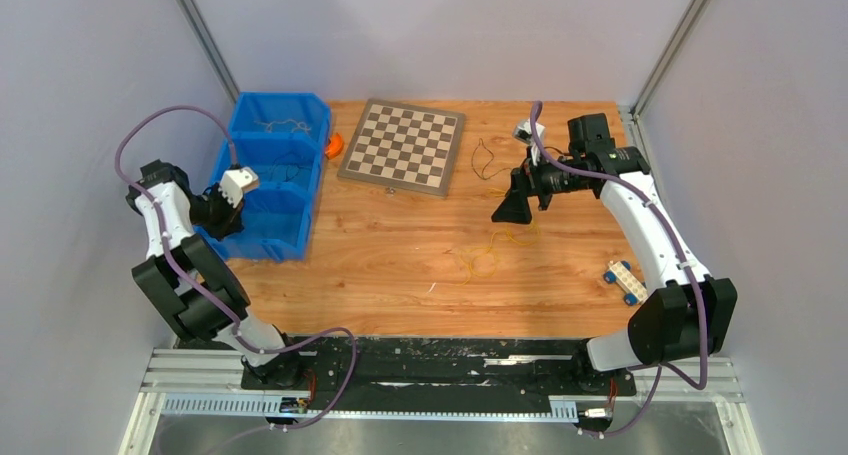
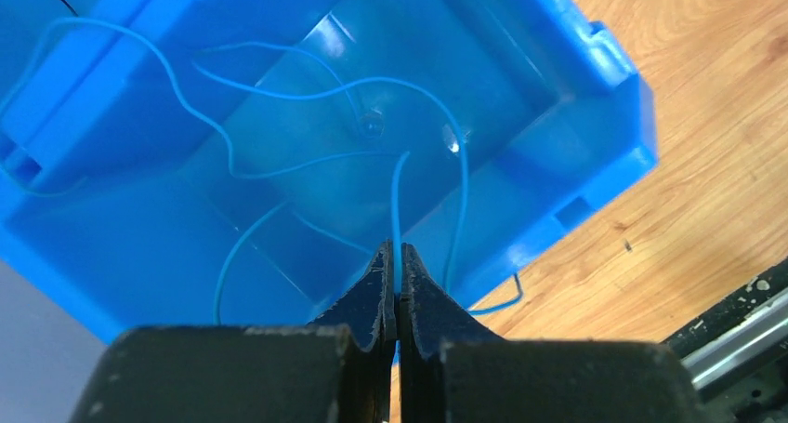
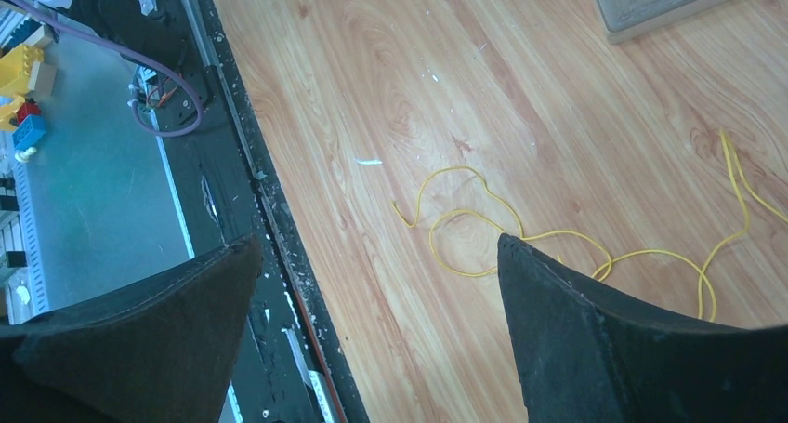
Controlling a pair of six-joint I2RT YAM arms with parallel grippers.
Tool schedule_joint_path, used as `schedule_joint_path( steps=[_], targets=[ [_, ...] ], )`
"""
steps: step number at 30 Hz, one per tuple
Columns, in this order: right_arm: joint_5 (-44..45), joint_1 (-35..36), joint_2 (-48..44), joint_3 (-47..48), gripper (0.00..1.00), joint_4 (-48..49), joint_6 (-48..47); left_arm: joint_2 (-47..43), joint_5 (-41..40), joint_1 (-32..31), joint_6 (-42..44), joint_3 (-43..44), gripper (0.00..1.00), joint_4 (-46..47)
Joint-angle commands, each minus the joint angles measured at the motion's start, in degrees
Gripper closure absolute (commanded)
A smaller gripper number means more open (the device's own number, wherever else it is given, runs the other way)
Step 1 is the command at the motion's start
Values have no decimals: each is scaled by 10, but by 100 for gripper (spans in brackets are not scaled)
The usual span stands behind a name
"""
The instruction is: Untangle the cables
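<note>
A thin blue cable [image 2: 395, 195] runs up from my left gripper [image 2: 398, 256], which is shut on it; its loops lie across the floor of the blue bin [image 2: 576, 135]. From above, the left gripper [image 1: 222, 215] hangs over the bin's near compartment [image 1: 262, 220]. A yellow cable [image 3: 520, 239] lies loose in curls on the wooden table, also visible from above as the yellow cable [image 1: 485, 260]. A dark cable [image 1: 485, 160] lies by the chessboard. My right gripper [image 3: 379, 246] is open and holds nothing, hovering above the table as the right gripper [image 1: 515, 200].
A chessboard [image 1: 402, 145] lies at the back middle, an orange object [image 1: 335, 145] between it and the bin. More thin wires sit in the bin's far compartment [image 1: 280, 127]. A blue and white brick toy [image 1: 625, 280] lies near the right arm.
</note>
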Motion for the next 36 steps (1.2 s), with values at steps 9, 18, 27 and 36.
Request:
schedule_joint_path(
  steps=[9, 18, 27, 36],
  targets=[
    [-7, -5, -9, -2, 4, 15, -8, -9, 31, -27, 59, -13, 100, -21],
    [-21, -4, 1, 6, 5, 15, -2, -96, 104, -27, -55, 84, 100, 2],
    [-20, -4, -10, -8, 4, 16, -4, -124, 165, -27, -42, 176, 100, -134],
    [-28, -4, -10, -19, 5, 17, -6, -179, 145, -28, -65, 101, 100, -115]
  ],
)
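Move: The front compartment of the blue bin, where the blue cable held by the left hand is going, is centred about 5 cm ahead of that hand, 5 cm to its right and 10 cm below. The middle compartment with dark cables is 9 cm beyond that centre and 3 cm farther right; the orange object is about 19 cm ahead and 18 cm right of the left hand. From the right hand, the front compartment is some 47 cm left and 3 cm ahead. Left hand, still pinching the blue cable, dips slightly, then lifts it about 15 cm while shifting 7 cm right. ##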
